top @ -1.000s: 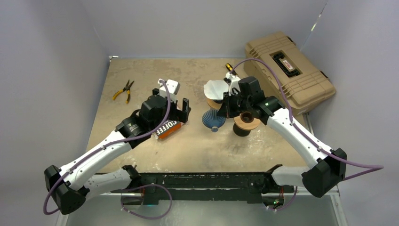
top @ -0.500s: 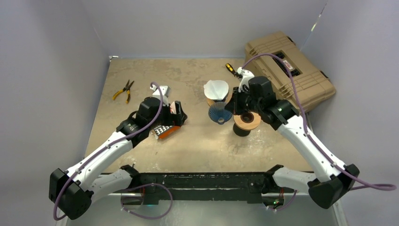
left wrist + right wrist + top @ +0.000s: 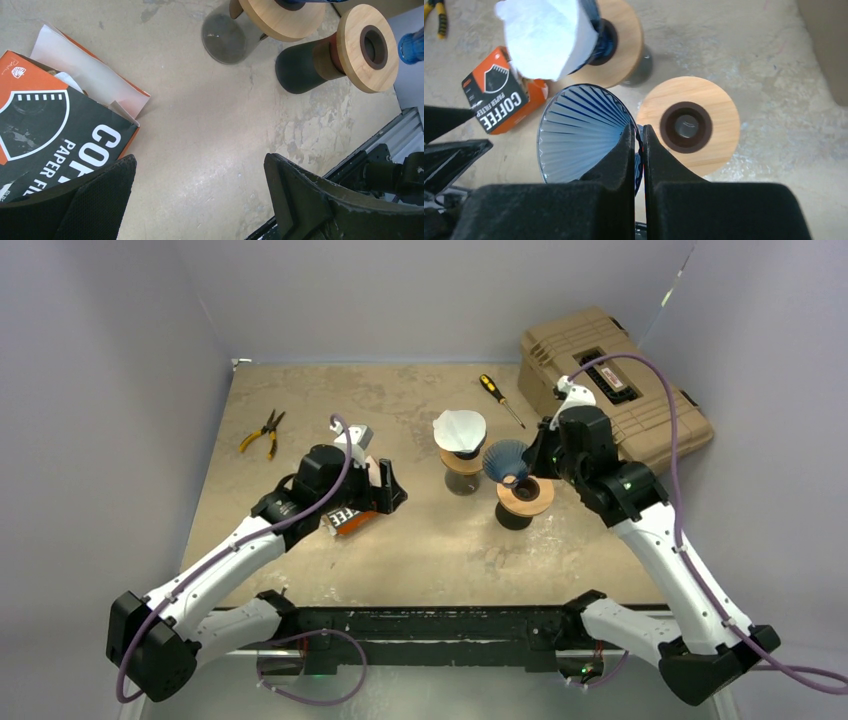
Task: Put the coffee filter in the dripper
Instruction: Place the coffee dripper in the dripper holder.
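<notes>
My right gripper [image 3: 637, 131] is shut on the rim of an empty blue ribbed dripper [image 3: 579, 130], holding it tilted just left of a round wooden stand [image 3: 686, 125] with a dark centre hole. From above, the blue dripper [image 3: 505, 458] hangs at the stand's [image 3: 525, 498] back-left edge. A white paper coffee filter [image 3: 458, 428] sits in a second dark dripper on another wooden stand [image 3: 624, 40] behind. My left gripper [image 3: 200, 172] is open over bare table beside the orange-and-black coffee filter box [image 3: 45, 135], with nothing between its fingers.
Yellow-handled pliers [image 3: 263, 431] lie at the back left. A screwdriver [image 3: 498, 398] lies behind the stands. A tan hard case [image 3: 615, 390] fills the back right corner. The filter box [image 3: 345, 517] lies open left of centre.
My right gripper has carried the blue dripper right and back, from left of the front stand to its back-left edge. The left arm has shifted slightly over the filter box.
</notes>
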`<state>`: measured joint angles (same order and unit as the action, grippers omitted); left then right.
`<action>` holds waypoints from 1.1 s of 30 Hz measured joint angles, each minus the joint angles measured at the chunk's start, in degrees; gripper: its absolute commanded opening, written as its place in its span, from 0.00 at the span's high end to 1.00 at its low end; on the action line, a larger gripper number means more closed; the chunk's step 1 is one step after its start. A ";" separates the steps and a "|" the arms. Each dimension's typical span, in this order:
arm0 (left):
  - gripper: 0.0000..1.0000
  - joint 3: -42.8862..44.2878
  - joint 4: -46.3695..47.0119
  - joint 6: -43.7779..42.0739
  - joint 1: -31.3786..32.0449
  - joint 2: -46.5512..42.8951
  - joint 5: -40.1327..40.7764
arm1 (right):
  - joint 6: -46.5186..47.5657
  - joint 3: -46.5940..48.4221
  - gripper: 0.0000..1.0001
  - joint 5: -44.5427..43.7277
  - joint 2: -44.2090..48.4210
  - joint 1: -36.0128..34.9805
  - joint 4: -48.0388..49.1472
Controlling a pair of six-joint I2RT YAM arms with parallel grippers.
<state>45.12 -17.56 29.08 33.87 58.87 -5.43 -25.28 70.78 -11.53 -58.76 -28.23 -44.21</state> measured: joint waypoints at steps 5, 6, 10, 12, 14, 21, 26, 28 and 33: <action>0.01 0.00 0.35 -0.13 0.00 0.07 -0.83 | 0.00 -1.62 1.00 2.73 0.83 8.46 0.00; 0.01 0.00 0.37 -0.13 0.00 0.07 -0.94 | 0.04 -1.90 1.00 2.99 1.05 10.19 0.00; 0.01 0.00 0.37 -0.11 0.00 0.28 -1.29 | 0.24 -3.91 1.00 4.48 1.75 13.25 0.09; 0.01 0.00 0.37 -0.11 0.00 0.44 -1.46 | 0.22 -4.72 1.00 5.40 1.81 14.12 0.13; 0.01 0.00 0.39 -0.11 0.00 0.48 -1.66 | 0.22 -5.09 1.00 6.36 1.81 14.97 0.17; 0.01 0.00 0.42 -0.11 0.00 0.52 -1.97 | 0.22 -6.71 1.00 7.93 2.43 17.38 3.30; 0.01 0.00 0.42 -0.11 0.00 0.83 -2.08 | 0.22 -9.68 1.00 9.73 2.36 18.64 4.68; 0.01 0.00 0.39 -0.11 0.00 0.94 -2.08 | 0.22 -10.38 1.00 10.03 2.19 19.04 5.29; 0.01 0.00 0.39 -0.11 0.00 0.96 -2.10 | 0.24 -11.58 1.00 11.23 1.79 20.41 6.60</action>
<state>45.12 -17.17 28.97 33.87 59.83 -7.53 -25.04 59.20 -0.30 -56.97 -7.81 -37.60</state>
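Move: My right hand still pinches the empty dripper by its rim. The free holder's hole lies about 3 cm to my right, 1 cm back and 15 cm below; its carafe stands underneath, some 22 cm below my hand. The filter-lined dripper is about 8 cm ahead, 9 cm left and 10 cm lower. From my left hand, that free holder is about 26 cm right, 1 cm ahead and 4 cm lower. I keep the rim pinched in my right hand and swing the dripper quickly to the right, about 7 cm in all, away from the filter-lined dripper. As the sideways travel slows, I lower it about 5.5 cm and ease it 2 cm forward, turning some 10 degrees clockwise to bring its narrow end down towards the holder's hole. ##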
